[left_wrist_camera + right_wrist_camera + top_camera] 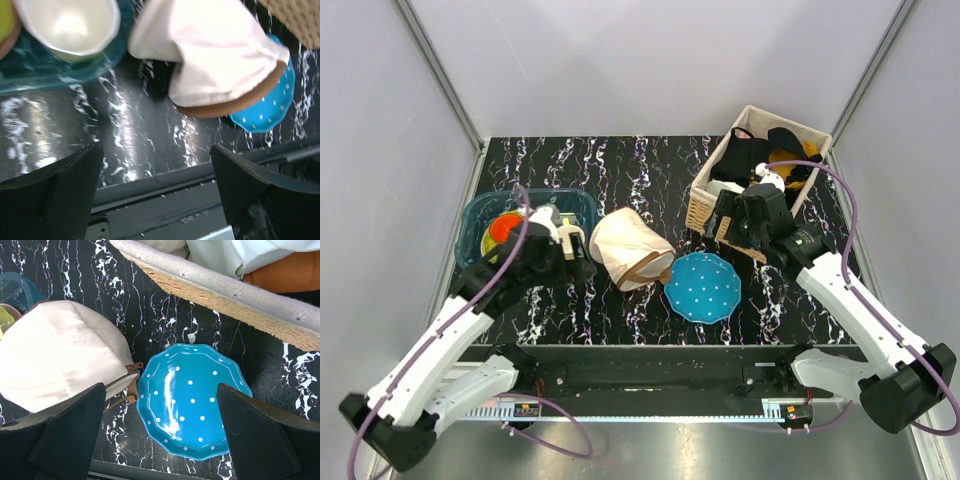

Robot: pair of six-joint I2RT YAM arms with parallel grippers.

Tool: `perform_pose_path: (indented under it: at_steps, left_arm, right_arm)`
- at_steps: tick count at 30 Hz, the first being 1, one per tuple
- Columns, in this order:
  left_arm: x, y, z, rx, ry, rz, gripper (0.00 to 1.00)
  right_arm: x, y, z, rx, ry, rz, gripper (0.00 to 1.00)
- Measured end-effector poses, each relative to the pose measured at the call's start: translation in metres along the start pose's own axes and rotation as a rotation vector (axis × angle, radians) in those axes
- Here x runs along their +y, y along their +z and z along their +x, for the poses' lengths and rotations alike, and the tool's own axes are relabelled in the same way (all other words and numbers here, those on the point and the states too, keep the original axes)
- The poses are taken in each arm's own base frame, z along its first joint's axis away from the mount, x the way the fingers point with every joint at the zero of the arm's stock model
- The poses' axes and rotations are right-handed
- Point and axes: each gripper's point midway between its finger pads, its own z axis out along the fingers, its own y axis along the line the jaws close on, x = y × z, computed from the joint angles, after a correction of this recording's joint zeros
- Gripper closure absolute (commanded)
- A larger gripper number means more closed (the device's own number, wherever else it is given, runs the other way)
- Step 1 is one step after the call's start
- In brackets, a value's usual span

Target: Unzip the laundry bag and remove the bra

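The cream laundry bag (628, 250) with brown zip trim lies in the middle of the black marbled table; it also shows in the left wrist view (210, 55) and the right wrist view (60, 355). Its brown zip pull and strap (127, 387) point at the blue dotted plate (703, 286). The bag looks closed and the bra is hidden. My left gripper (578, 262) is open and empty just left of the bag. My right gripper (728, 222) is open and empty, above the plate's far right.
A wicker basket (705, 205) with black, white and mustard clothes stands at the back right. A blue translucent bin (480, 215) with bowls and a cup (67, 25) stands at the left. The table's front edge (165, 182) is close to my left fingers.
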Motion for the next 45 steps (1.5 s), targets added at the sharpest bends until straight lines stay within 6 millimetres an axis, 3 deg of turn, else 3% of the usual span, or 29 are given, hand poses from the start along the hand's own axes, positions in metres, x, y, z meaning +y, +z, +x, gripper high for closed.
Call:
perform_pose_path:
  at_steps: [2,7,12,20,24,31,33,37,40,43,45]
  left_arm:
    - [-0.018,0.012,0.015,0.056,0.022,0.033,0.08]
    - [-0.036,0.041,0.033,0.110,0.029,-0.013,0.06]
    - [-0.038,0.072,0.030,0.089,0.033,-0.074,0.07]
    - [-0.058,0.099,0.018,0.063,0.140,-0.015,0.09]
    - [-0.068,0.090,0.016,0.049,0.201,0.050,0.10]
    - [-0.074,0.024,0.008,-0.070,0.277,0.226,0.12]
    - [-0.080,0.020,0.012,-0.057,0.301,0.258,0.12]
    - [-0.100,0.032,0.038,0.047,0.390,0.270,0.11]
    - [-0.115,0.053,0.059,0.138,0.468,0.247,0.10]
    - [-0.118,0.069,0.065,0.170,0.515,0.203,0.11]
    - [-0.121,0.078,0.061,0.165,0.531,0.178,0.24]
  right_arm:
    - [0.000,-0.002,0.000,-0.004,0.001,-0.003,0.00]
    - [0.000,-0.004,-0.002,-0.011,0.006,-0.007,0.00]
    - [0.001,-0.004,-0.001,-0.008,0.017,-0.006,0.00]
    - [0.005,-0.011,0.001,-0.004,0.049,-0.036,0.00]
    - [0.003,-0.013,0.006,0.004,0.064,-0.042,0.00]
    - [0.004,-0.011,0.019,0.043,0.096,-0.064,0.00]
    - [0.005,-0.009,0.020,0.048,0.102,-0.067,0.00]
    - [0.011,-0.003,0.023,0.068,0.116,-0.082,0.00]
    - [0.013,0.000,0.026,0.086,0.126,-0.089,0.00]
    - [0.015,-0.002,0.025,0.081,0.128,-0.097,0.00]
    - [0.015,-0.003,0.024,0.077,0.129,-0.101,0.00]
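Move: About 11 cm to the left hand's right and 5 cm ahead lies the laundry bag, its middle some 12 cm lower, with the zip end facing right and near. The blue plate is some 27 cm to this hand's right, about level with it; the white cup is 5 cm left and 11 cm ahead. From the right hand the bag lies roughly 20 cm left, 4 cm back and 12 cm below. Swinging about 15 cm to the right along the near side of the laundry bag, the wide-open left hand first dips and edges forward, then lifts and draws back, then goes right and down again towards the zip end, turning some 30 degrees clockwise. The open right hand eases a couple of centimetres left and back, tilting its left side up; whether the left fingers touch the cloth can't be seen. ##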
